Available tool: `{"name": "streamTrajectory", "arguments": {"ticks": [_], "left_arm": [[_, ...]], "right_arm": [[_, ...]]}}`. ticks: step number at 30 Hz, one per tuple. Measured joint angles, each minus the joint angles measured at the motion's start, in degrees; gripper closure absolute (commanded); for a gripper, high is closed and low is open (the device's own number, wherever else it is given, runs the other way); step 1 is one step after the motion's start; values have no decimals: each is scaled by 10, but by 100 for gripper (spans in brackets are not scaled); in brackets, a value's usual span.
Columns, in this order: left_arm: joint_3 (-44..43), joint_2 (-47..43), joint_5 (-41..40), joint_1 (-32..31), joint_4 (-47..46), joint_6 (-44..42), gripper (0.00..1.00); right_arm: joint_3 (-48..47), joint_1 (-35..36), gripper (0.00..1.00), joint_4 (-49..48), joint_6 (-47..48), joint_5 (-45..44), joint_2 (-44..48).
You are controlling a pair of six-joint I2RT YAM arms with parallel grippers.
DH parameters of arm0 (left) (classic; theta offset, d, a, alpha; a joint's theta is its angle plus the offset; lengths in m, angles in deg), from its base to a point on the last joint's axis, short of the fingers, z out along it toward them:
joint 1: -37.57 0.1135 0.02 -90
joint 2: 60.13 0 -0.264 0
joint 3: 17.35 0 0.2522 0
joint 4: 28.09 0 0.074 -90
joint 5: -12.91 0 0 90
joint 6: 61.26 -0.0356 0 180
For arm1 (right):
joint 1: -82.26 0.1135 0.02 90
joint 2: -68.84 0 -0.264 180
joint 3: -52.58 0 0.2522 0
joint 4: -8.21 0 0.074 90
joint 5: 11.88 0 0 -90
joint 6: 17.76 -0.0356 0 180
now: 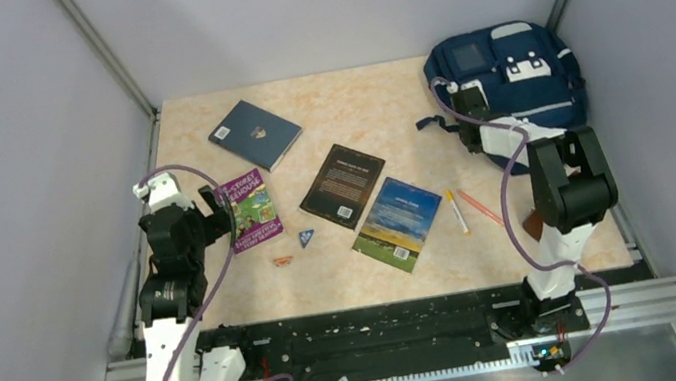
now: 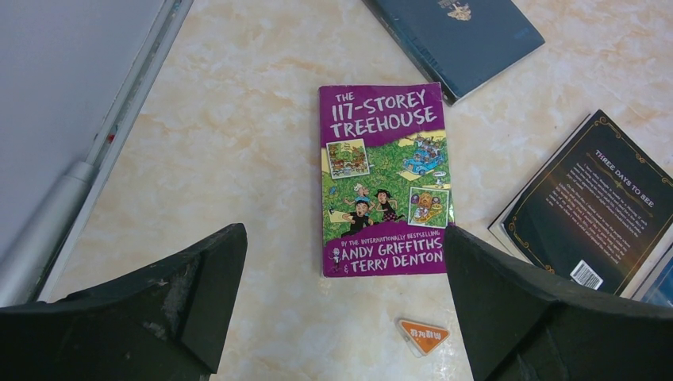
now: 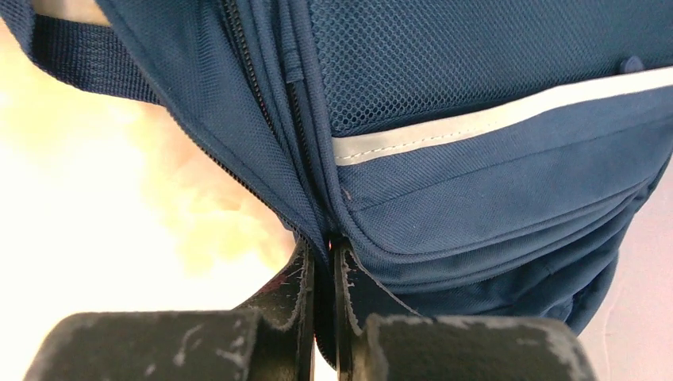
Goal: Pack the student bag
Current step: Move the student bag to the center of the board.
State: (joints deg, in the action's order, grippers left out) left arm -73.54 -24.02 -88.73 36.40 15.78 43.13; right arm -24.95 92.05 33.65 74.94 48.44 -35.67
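Observation:
The student bag (image 1: 509, 74), navy with pale stripes, lies at the back right of the table. My right gripper (image 1: 459, 104) is at its left edge. In the right wrist view the student bag (image 3: 476, 182) fills the frame, and my right gripper (image 3: 324, 254) is shut on a fold of its fabric along the zipper seam. My left gripper (image 1: 215, 207) hovers at the left side, open and holding nothing. Seen from the left wrist, my left gripper (image 2: 345, 238) stands wide over the near edge of a purple book (image 2: 385, 178).
On the table lie the purple book (image 1: 250, 210), a dark blue book (image 1: 255, 133), a black book (image 1: 343, 185) and a landscape-cover book (image 1: 398, 224). A small orange triangle (image 2: 423, 336), a blue triangle (image 1: 306, 238) and two pens (image 1: 457, 211) lie near them. Walls enclose three sides.

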Motion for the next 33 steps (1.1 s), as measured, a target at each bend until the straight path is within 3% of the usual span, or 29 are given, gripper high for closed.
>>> {"name": "streamTrajectory", "arguments": {"ticks": [11,19,23,25,27,28,33], "left_arm": [[0,-12,0,0,0,-2,2],[0,-14,0,0,0,-4,2],[0,-16,0,0,0,-6,2],[0,-18,1,0,1,-6,2],[0,-19,2,0,1,-6,2],[0,-19,3,0,1,-6,2],[0,-19,12,0,1,-6,2]], "right_arm": [[-130,89,100,124,9,9,4],[-237,223,100,223,-99,86,-3],[-294,277,100,232,-146,125,-52],[-328,301,85,233,-160,134,-93],[-348,318,56,238,-167,138,-121],[-359,328,47,238,-168,143,-135],[-375,353,23,228,-168,142,-139]]}}
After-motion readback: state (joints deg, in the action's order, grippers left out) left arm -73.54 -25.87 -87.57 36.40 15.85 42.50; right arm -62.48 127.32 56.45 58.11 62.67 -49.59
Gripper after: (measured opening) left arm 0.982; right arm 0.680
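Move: The student bag's near-left side edge is already pinched in the right hand, and its middle lies some 10 cm ahead and 11 cm to the right. The middle of the board is about 31 cm to this hand's left and 7 cm back, with the black book roughly 37 cm left and 8 cm back, and the landscape book about 24 cm left and 21 cm back. From the left hand, the board's middle lies about 38 cm right, 10 cm ahead and 20 cm below. The student bag is dragged by its side edge to the left, towards the middle of the board, the right hand sweeping quickly some 36 cm and rising about 9 cm on the way before sinking again. The wrist turns about 30 degrees counter-clockwise and rolls its left side up as it goes. Near the end the fingers open wide and let go of the edge. ##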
